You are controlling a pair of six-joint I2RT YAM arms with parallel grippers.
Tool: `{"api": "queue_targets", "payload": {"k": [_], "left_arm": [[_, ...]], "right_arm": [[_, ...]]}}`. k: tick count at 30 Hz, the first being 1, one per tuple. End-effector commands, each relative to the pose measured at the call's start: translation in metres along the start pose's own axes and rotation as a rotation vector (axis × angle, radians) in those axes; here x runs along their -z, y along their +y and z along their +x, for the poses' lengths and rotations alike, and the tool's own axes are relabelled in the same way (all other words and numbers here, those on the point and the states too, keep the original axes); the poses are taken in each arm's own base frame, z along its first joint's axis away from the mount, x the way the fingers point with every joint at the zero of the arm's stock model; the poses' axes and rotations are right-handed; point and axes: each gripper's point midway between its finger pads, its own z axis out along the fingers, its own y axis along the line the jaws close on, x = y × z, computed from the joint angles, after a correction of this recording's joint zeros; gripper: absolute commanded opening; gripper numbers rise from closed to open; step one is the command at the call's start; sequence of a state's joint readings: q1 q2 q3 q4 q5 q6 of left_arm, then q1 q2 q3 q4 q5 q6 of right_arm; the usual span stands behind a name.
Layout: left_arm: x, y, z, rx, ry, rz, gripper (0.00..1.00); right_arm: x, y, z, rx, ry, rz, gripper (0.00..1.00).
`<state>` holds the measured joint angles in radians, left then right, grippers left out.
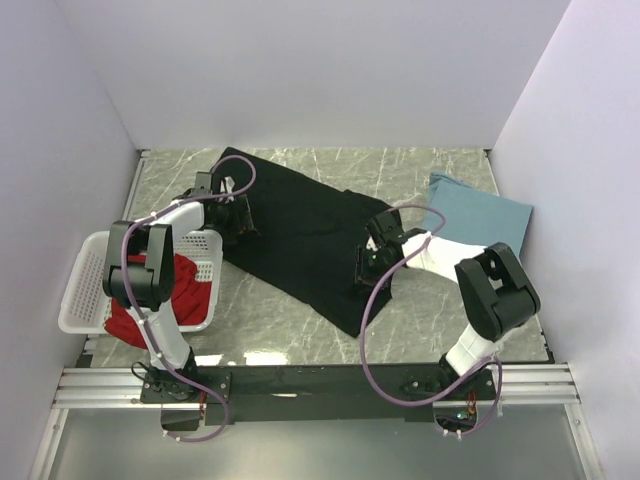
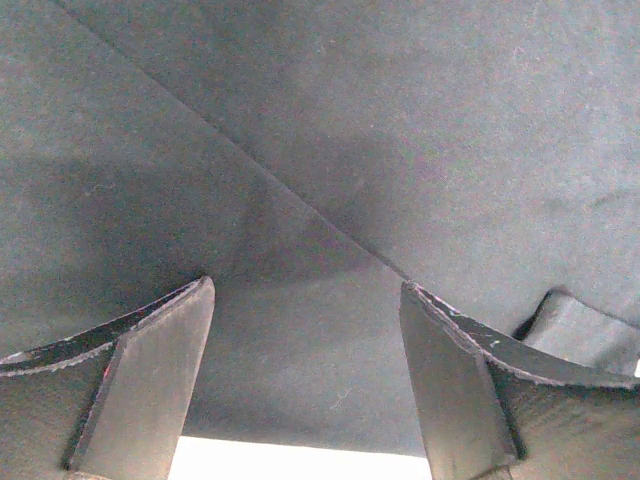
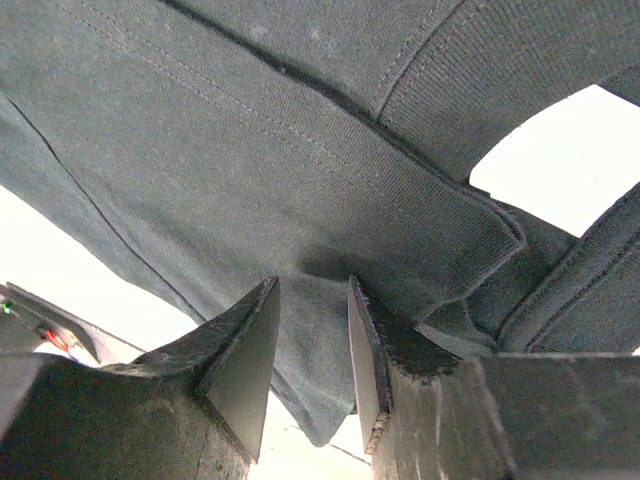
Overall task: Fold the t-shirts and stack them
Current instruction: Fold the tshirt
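The large black t-shirt [image 1: 300, 235] lies spread at a slant across the marble table. My left gripper [image 1: 232, 212] sits over its left edge. In the left wrist view that gripper [image 2: 306, 284] is open, its jaws wide apart with flat black cloth [image 2: 350, 120] beneath them. My right gripper [image 1: 372, 262] is at the shirt's right edge. The right wrist view shows it [image 3: 312, 282] partly open at a raised fold of the black cloth [image 3: 250, 130]. A dusty-blue t-shirt [image 1: 482, 213] lies folded at the back right. A red t-shirt [image 1: 186, 285] is bunched in the basket.
A white latticed basket [image 1: 82, 290] stands at the table's left edge, beside the left arm. White walls close in the table at the back and on both sides. A black rail [image 1: 320, 382] with the arm bases runs along the near edge.
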<state>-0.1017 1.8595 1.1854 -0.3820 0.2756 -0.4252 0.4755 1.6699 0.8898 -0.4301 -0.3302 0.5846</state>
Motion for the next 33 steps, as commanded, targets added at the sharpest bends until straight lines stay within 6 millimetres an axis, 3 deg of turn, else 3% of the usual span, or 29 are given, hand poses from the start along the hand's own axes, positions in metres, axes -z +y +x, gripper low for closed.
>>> {"api": "queue_targets", "payload": {"k": [1, 13, 25, 29, 32, 33], "left_arm": [[0.001, 0.017, 0.054, -0.022, 0.17, -0.037, 0.83], [0.009, -0.012, 0.088, -0.1, 0.259, 0.034, 0.83], [0.024, -0.023, 0.117, -0.088, 0.325, 0.035, 0.84], [0.035, -0.043, 0.108, -0.097, 0.301, 0.074, 0.84], [0.049, -0.064, 0.082, -0.092, 0.248, 0.105, 0.84], [0.056, -0.079, 0.061, -0.098, 0.201, 0.128, 0.85]], "right_arm": [[-0.002, -0.076, 0.078, -0.071, 0.206, 0.313, 0.42], [0.016, -0.097, 0.106, -0.168, 0.18, 0.387, 0.42], [0.038, -0.098, 0.127, -0.245, 0.155, 0.359, 0.42], [0.048, -0.089, 0.121, -0.234, 0.133, 0.334, 0.42], [0.066, -0.071, 0.102, -0.215, 0.083, 0.313, 0.44], [0.078, -0.059, 0.09, -0.207, 0.058, 0.3, 0.44]]}}
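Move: Under both open hands lies the black t-shirt: its middle is about 15 cm right and 2 cm ahead of the left hand, and roughly 15 cm left and 12 cm ahead of the right. The white basket stands some 23 cm left and 12 cm back from the left hand. The blue folded cloth lies about 27 cm right and 15 cm ahead of the right hand; the t-shirt's near tip is some 16 cm back and 2 cm left of it. Dragging the black t-shirt towards the robot under their fingertips, both hands slide back along the table and drift right, the left about 10 cm back and 6 right, the right a little farther. Both turn clockwise a little over 10 degrees while their tips swing in towards the base; the left stays wide open, the right half open, and both start to rise at the very end. ##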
